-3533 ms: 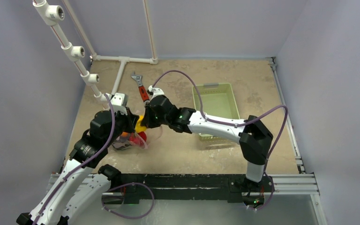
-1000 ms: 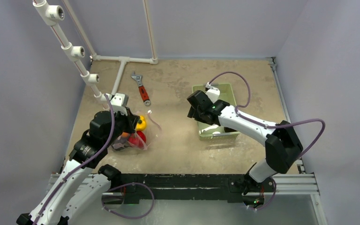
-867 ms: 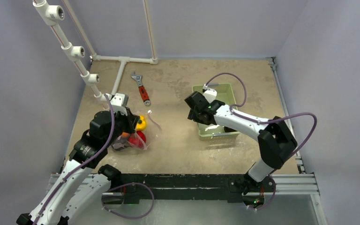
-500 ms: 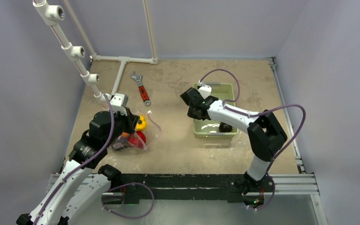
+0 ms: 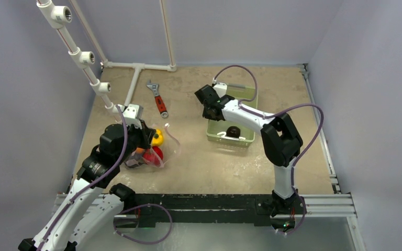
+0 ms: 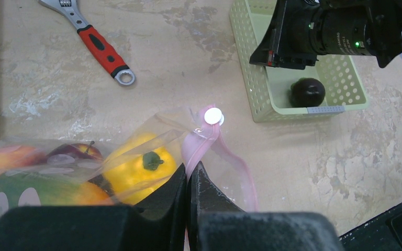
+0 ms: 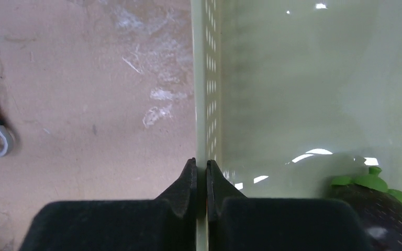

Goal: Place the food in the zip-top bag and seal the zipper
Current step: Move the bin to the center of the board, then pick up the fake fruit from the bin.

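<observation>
The zip-top bag (image 5: 159, 151) lies at the left, clear and crinkly, with food inside: a yellow pepper (image 6: 136, 170), a red tomato (image 5: 152, 155) and more. My left gripper (image 6: 190, 170) is shut on the pink zipper (image 6: 209, 141) at the bag's mouth, which gapes in a loop. The last piece of food, a dark round one (image 5: 233, 131), sits in the pale green basket (image 5: 228, 141). My right gripper (image 7: 201, 166) is shut on the basket's left wall (image 7: 204, 78), one finger inside and one outside. The dark piece (image 7: 377, 209) lies to its right.
A red-handled wrench (image 5: 158, 99) lies on the table between the bag and the back wall. White pipes (image 5: 136, 78) run along the back left. The right arm (image 6: 335, 31) hangs over the basket's far end.
My right gripper swung from the bag to the basket and shut on its left wall. The basket has slid left and back. The left gripper kept its hold.
</observation>
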`<state>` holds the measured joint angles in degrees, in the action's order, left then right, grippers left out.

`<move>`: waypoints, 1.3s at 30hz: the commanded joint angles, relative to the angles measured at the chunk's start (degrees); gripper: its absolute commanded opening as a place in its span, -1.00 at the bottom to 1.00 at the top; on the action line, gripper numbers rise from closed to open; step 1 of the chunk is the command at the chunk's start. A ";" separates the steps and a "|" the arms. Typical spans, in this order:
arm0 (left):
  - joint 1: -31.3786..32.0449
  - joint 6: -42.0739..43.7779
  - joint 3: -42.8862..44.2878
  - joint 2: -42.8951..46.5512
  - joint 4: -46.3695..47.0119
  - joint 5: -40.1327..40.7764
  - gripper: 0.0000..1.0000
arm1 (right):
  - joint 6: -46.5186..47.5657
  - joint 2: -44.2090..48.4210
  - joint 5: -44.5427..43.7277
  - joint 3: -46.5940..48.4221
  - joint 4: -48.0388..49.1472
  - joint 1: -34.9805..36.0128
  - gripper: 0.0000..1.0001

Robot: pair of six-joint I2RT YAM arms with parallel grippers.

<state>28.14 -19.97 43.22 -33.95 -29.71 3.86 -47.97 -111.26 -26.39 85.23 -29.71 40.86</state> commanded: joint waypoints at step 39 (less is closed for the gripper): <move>-0.02 -0.08 0.11 -0.70 2.17 0.18 -1.00 | -3.28 21.98 -2.35 -14.10 -3.39 -3.27 0.96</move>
<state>28.14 -19.97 43.22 -34.76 -29.67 3.81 -49.71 -91.57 -28.91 74.41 -34.20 38.83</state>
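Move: Pinched between the right fingers is the bin's left rim; the bin's middle lies about 10 cm to that hand's right, 1 cm back and 4 cm lower. The dark fruit inside sits roughly 7 cm back, 9 cm right and 6 cm down; the wrench some 6 cm ahead and 21 cm left, 8 cm down. From the left hand, the bin is about 16 cm ahead, 25 cm right and 19 cm below. Nudging the bin a last 2 cm forward by its left rim, the right hand opens its fingers, lets go of the rim and rises about 10 cm. It then swings back and to the right over the inside of the bin, some 6 cm each way, sinking 3 to 4 cm with the fingers nearly wide open. ##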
